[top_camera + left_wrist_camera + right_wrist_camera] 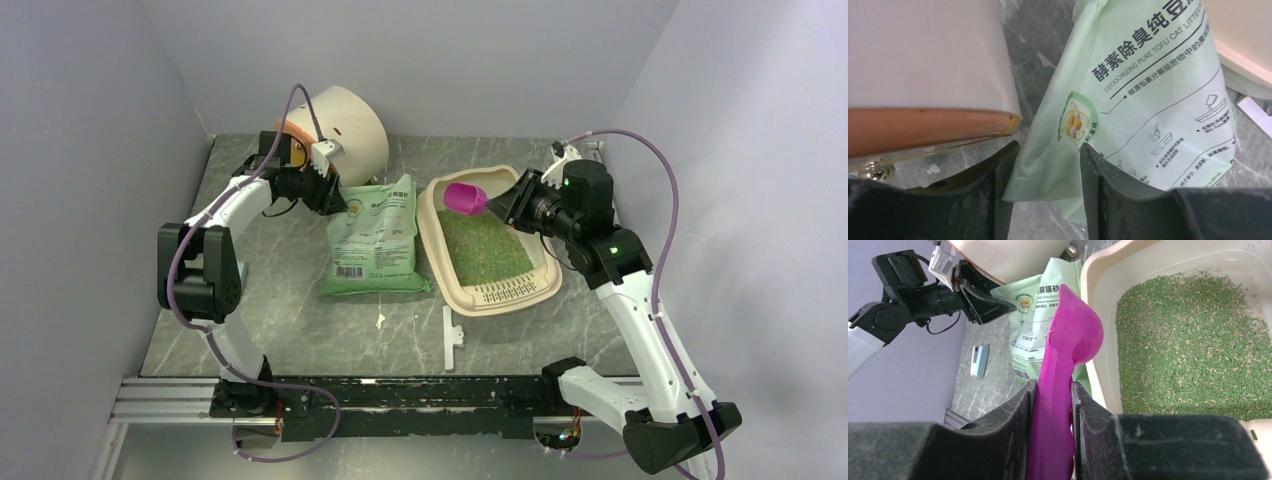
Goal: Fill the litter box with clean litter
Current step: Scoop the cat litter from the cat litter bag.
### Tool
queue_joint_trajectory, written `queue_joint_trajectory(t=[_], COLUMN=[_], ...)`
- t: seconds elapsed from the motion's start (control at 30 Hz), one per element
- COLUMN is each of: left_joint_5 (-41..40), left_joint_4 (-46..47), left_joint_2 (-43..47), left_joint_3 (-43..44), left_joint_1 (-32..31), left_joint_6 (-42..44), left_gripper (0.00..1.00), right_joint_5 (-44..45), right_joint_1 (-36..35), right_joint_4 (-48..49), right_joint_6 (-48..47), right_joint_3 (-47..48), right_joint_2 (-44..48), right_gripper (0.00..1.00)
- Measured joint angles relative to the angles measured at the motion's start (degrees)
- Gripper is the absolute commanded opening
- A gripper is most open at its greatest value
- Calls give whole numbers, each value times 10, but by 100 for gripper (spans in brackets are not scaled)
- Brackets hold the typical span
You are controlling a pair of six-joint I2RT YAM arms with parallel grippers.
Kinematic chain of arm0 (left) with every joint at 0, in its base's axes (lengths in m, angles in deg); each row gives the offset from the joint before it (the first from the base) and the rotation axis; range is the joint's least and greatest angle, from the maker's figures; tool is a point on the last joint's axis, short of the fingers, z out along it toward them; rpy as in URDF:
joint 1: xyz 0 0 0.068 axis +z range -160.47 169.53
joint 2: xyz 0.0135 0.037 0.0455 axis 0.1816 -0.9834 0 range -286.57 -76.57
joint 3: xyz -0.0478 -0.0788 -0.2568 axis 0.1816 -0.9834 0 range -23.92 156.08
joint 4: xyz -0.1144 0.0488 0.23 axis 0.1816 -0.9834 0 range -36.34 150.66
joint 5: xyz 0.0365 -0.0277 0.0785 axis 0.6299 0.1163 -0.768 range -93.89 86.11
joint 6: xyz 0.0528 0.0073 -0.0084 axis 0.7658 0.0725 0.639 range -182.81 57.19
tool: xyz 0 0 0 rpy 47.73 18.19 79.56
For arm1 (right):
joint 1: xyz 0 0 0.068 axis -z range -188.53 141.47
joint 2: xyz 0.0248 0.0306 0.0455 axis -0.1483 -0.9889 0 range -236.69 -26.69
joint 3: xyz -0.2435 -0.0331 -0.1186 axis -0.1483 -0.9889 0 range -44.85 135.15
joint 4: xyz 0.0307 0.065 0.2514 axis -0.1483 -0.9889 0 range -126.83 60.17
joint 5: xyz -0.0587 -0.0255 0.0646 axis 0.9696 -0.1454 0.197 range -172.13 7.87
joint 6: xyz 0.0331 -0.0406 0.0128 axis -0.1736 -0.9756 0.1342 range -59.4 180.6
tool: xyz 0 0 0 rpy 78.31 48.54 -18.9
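Note:
The beige litter box (432, 225) lies right of centre, with a bed of green clean litter (485, 245) inside it, seen close up (1193, 345) within the rim (1098, 315). My right gripper (505, 205) is shut on the handle of a magenta scoop (1068, 340), whose bowl (464, 198) hangs over the box's far left corner. The light-green litter bag (375, 240) lies flat left of the box. My left gripper (1048, 145) stands open at the bag's far corner, with that corner (1048, 170) between its fingers.
A cream half-cylinder cabinet (345, 130) with an orange face stands at the back left, right beside the left gripper (335, 200). A white plastic piece (450, 337) lies near the front edge. Grey walls close in on both sides.

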Motion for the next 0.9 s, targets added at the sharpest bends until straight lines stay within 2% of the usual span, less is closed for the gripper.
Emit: queue_joint_trajectory(t=[0.07, 0.17, 0.2, 0.5, 0.9], left_joint_5=[-4, -5, -4, 4, -25], left_joint_4=[-1, 7, 11, 33, 1], left_joint_2=[-5, -3, -2, 59, 348], left_joint_3=[0, -2, -5, -59, -188], left_joint_1=[0, -1, -1, -15, -110], left_joint_6=[1, -7, -11, -24, -55], left_gripper=[35, 10, 5, 5, 5], right_joint_5=[0, 0, 0, -12, -76], right_joint_1=[0, 0, 0, 0, 0], right_joint_4=[0, 0, 0, 4, 16], right_joint_6=[0, 0, 0, -2, -29], right_joint_3=[-1, -1, -1, -1, 47], right_joint_2=[0, 0, 0, 0, -24], right_gripper=[0, 0, 0, 0, 0])
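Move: The litter bag's upper left corner already sits between my half-closed left fingers. The bag's middle is about 6 cm back, 8 cm right and 7 cm lower. From this same hand, the cream drum lies roughly 13 cm ahead, with no sideways offset, and 5 cm lower. From my right hand, which holds the scoop, the bag's middle is some 8 cm ahead, 24 cm left and 25 cm below; the litter box is about 8 cm ahead, straight below that line. I finish shutting my left fingers, pinching the litter bag's corner. Then I haul it back towards my base about 13 cm while lifting some 9 cm and drifting right, fingertips tipping up about 10 degrees, away from the drum. Late on, my right hand, still gripping the scoop, starts to rise and swing left towards the bag, about 3.5 cm. ##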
